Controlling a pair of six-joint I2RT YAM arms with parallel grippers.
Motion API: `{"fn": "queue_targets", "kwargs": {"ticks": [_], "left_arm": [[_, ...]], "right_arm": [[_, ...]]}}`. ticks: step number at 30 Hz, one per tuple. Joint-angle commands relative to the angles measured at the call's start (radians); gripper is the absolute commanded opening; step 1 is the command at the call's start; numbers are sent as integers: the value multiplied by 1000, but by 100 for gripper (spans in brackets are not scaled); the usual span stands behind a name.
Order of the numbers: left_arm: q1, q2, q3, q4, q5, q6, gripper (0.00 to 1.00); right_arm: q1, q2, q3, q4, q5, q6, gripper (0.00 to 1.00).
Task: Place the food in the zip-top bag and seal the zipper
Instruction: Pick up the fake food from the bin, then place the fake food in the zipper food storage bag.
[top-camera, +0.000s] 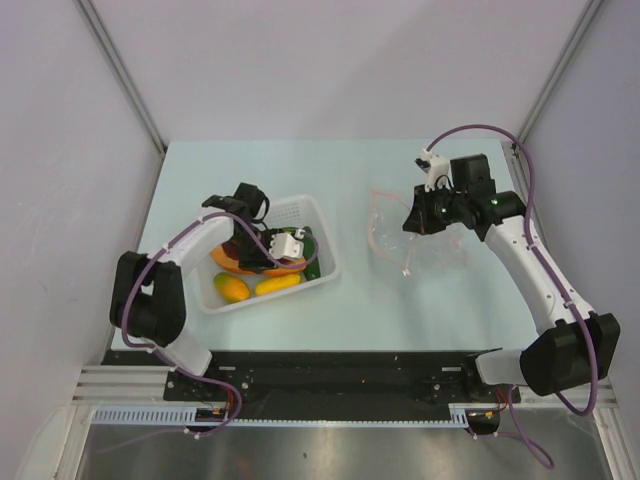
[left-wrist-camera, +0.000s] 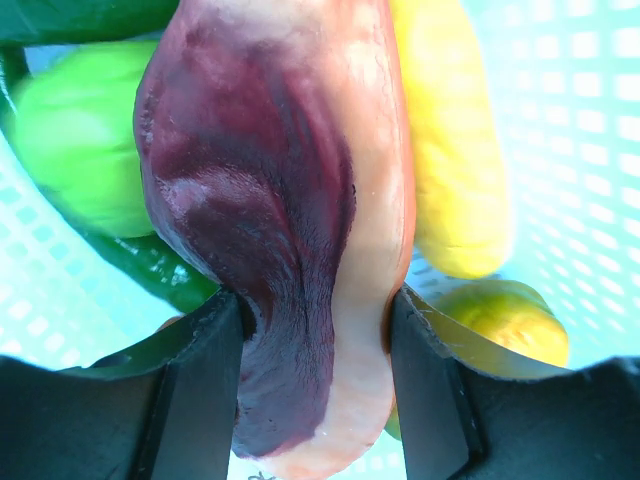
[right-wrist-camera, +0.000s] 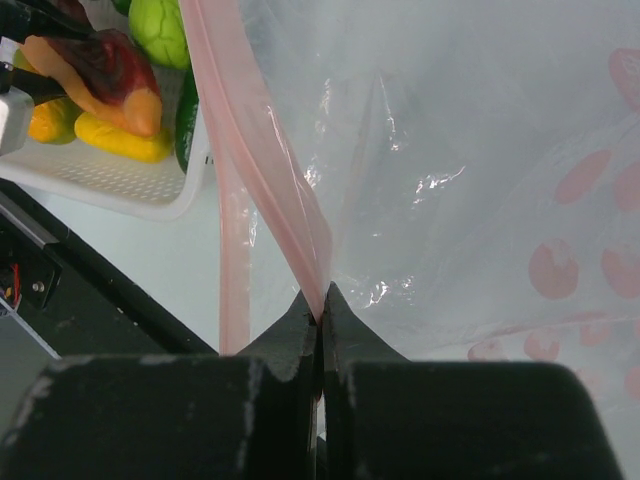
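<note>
The food lies in a white slotted basket (top-camera: 300, 203) on the left. My left gripper (left-wrist-camera: 315, 330) reaches into it, both fingers pressed against the sides of the reddish-brown piece (left-wrist-camera: 290, 200). Around that piece lie a lime-green ball (left-wrist-camera: 75, 140), a yellow fruit (left-wrist-camera: 450, 150), a yellow-orange fruit (left-wrist-camera: 510, 320) and a dark green piece (left-wrist-camera: 150, 265). The clear zip-top bag (top-camera: 385, 235) lies right of the basket. My right gripper (right-wrist-camera: 322, 300) is shut on its pink zipper (right-wrist-camera: 260, 140) and holds that mouth edge up, with the other strip lower and apart from it.
The basket (right-wrist-camera: 130, 185) stands just left of the bag's mouth, with a narrow strip of pale green table (top-camera: 350, 300) between them. A black rail (top-camera: 340, 370) runs along the near edge by the arm bases. Grey walls enclose the table on three sides.
</note>
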Motion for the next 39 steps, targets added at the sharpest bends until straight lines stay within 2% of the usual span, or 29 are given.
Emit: {"fn": "queue_targets", "kwargs": {"ticks": [1, 9, 13, 18, 20, 21, 22, 23, 24, 25, 27, 30, 36, 39], "left_arm": [[15, -67, 46, -74, 71, -3, 48], [36, -124, 169, -143, 203, -58, 50], [47, -153, 267, -175, 350, -127, 51], [47, -207, 417, -122, 557, -334, 53], [46, -231, 440, 1, 672, -502, 55], [44, -266, 436, 143, 712, -577, 55], [40, -285, 399, 234, 755, -739, 55], [20, -314, 370, 338, 764, -832, 55], [7, -363, 335, 562, 769, -921, 55], [-11, -389, 269, 663, 763, -1057, 56], [-80, -426, 224, 871, 720, -1136, 56], [-172, -455, 198, 1038, 678, -1245, 52], [-301, -445, 212, 1250, 619, -1373, 47], [-358, -419, 226, 1291, 602, -1385, 47]], "right_arm": [[-6, -39, 13, 3, -41, 0, 0], [-14, -56, 26, 24, -117, 14, 0], [-20, -62, 36, 56, -191, 66, 0], [-25, -60, 58, 118, -278, 182, 0], [-26, -57, 61, 139, -321, 231, 0], [-26, -51, 61, 145, -339, 250, 0], [-28, -48, 60, 158, -359, 261, 0], [-28, -43, 58, 165, -407, 273, 0], [-31, -39, 58, 171, -428, 294, 0], [-32, -36, 58, 185, -447, 304, 0], [-34, -31, 56, 197, -505, 330, 0], [-38, -27, 60, 216, -550, 377, 0], [-35, -34, 61, 219, -556, 422, 0], [-31, -37, 55, 211, -541, 423, 0]]}}
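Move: Across the table, the open bag's mouth is about 27 cm to the right of the left hand, 3 cm ahead and roughly 6 cm up. Below that hand by 5 cm in the bin: yellow squash 3 cm back, 5 cm right; mango 4 cm back, 6 cm left; cucumber 4 cm ahead, 12 cm right. From the right hand, the red-and-orange food is some 31 cm left, 1 cm back, 15 cm below. Hoisting the already pinched red-and-orange food out of the bin, the left hand climbs about 40 cm and sweeps some 20 cm right, drawing back late, while its fingers swing from down to rightward. The right hand keeps pinching the bag's rim, raising it about 8 cm and drawing it left and slightly back, its fingers tipping up towards level. ##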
